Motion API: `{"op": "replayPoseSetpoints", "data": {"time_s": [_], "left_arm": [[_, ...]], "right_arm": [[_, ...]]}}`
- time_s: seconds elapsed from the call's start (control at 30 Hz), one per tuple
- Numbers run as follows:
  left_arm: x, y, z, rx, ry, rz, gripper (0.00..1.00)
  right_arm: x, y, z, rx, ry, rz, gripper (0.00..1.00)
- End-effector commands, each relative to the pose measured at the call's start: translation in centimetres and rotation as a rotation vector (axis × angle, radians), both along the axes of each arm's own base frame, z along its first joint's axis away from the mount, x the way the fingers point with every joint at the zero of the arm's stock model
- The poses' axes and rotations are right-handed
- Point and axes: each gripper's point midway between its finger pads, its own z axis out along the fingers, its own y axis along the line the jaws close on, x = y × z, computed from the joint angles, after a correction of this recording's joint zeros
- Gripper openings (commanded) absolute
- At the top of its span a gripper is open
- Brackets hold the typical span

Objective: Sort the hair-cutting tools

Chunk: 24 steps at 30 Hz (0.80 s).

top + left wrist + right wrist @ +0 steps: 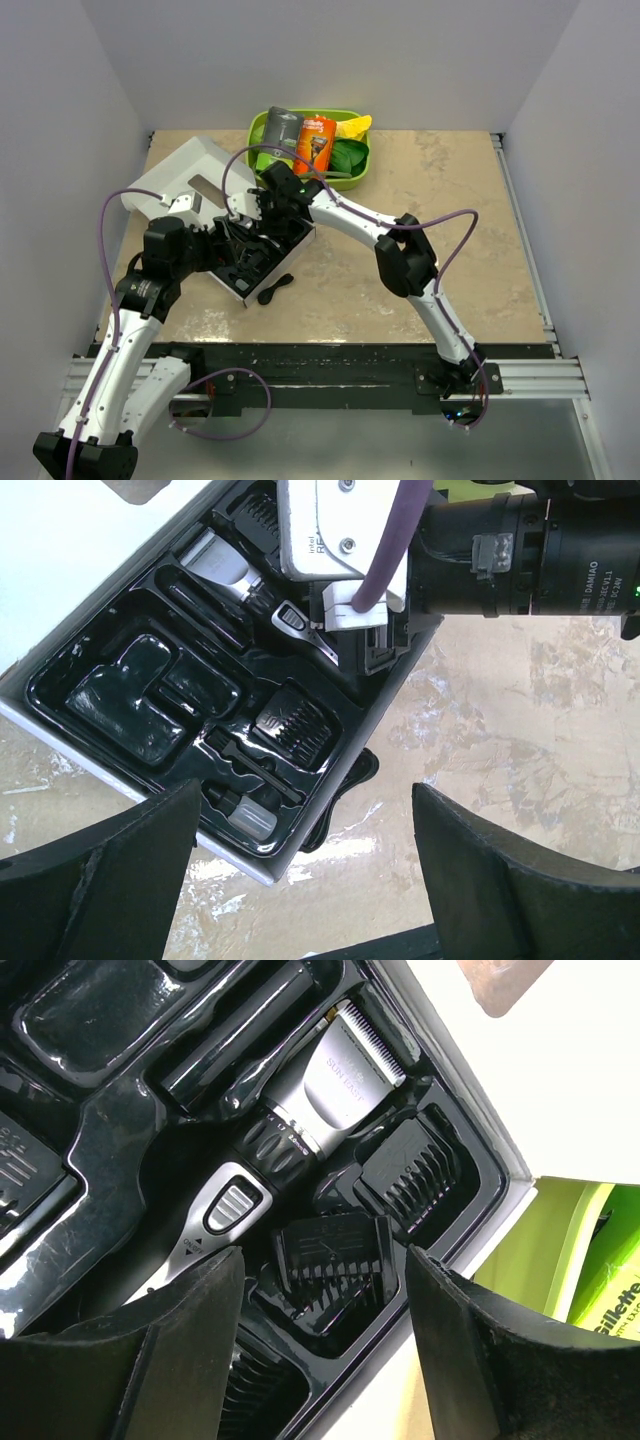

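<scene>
A white box holds a black moulded tray (243,288). In the right wrist view the black clipper (300,1125) with its silver blade head lies in its slot. Beside it a small black guide comb (330,1255) lies loose and slightly askew in a compartment. My right gripper (325,1260) stands open around that comb, with a gap on each side. My left gripper (305,805) hangs wide open above the tray's near corner, holding nothing. A small black curved piece (275,290) lies on the table, just beside the box.
Other combs (410,1175) (290,725) fill tray slots. The box's white lid (185,170) lies open to the back left. At the back, a green basket (365,160) holds an orange razor package (316,143) and a grey one (280,128).
</scene>
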Motion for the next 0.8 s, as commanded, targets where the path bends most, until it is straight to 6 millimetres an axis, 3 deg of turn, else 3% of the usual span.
{"op": "replayPoseSetpoints", "data": {"time_s": [0.0, 0.23, 0.4, 0.5, 0.53, 0.6, 0.63, 0.67, 0.77], "left_arm": [[0.3, -0.3, 1.3, -0.014, -0.049, -0.013, 0.91], [0.6, 0.0, 2.7, -0.003, -0.081, -0.001, 0.91], [1.3, 0.2, 3.1, 0.005, -0.093, 0.015, 0.91], [1.9, 0.2, 3.3, 0.008, -0.1, 0.022, 0.91], [2.1, 0.3, 3.4, 0.013, -0.104, 0.027, 0.91], [2.6, 0.4, 3.4, 0.021, -0.101, 0.035, 0.91], [2.8, 0.4, 3.3, 0.024, -0.097, 0.039, 0.91], [3.0, 0.4, 3.2, 0.025, -0.091, 0.039, 0.9], [3.3, 0.3, 3.3, 0.023, -0.097, 0.04, 0.88]], "right_arm": [[-0.7, 0.5, 5.9, 0.123, -0.025, -0.007, 0.68], [-2.2, -0.1, 10.8, 0.252, 0.016, -0.074, 0.69], [-2.7, -1.8, 14.0, 0.338, 0.078, -0.265, 0.65], [-2.8, -2.2, 14.5, 0.385, 0.141, -0.372, 0.55], [-2.8, -2.2, 14.5, 0.412, 0.184, -0.433, 0.42], [-2.6, -1.7, 15.1, 0.455, 0.226, -0.486, 0.27], [-2.4, -1.4, 14.9, 0.474, 0.26, -0.529, 0.09], [-2.0, -1.2, 15.0, 0.502, 0.272, -0.56, 0.0], [-1.0, -0.2, 14.0, 0.559, 0.329, -0.656, 0.0]]}}
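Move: The loose comb guard just put down lies right between the right gripper's open fingertips, about 1 cm below the hand point. From that hand, the clipper's middle is roughly 4 cm back and 2 cm left, a slotted guard about 3 cm ahead and 4 cm left, another about 4 cm back and 5 cm right, and the green basket's middle some 17 cm ahead, 7 cm right. The loose guard is about 16 cm ahead, 11 cm right and 11 cm below the left gripper. Lift the right gripper clear of the loose comb guard, easing back towards the base at first, then straight up out of the tray, about 14 cm in all. On the way up turn the wrist clockwise by roughly 25 degrees, let the fingers tip up towards level, and shut them fully on nothing. Late on, edge the open left gripper about 2 cm forward. ##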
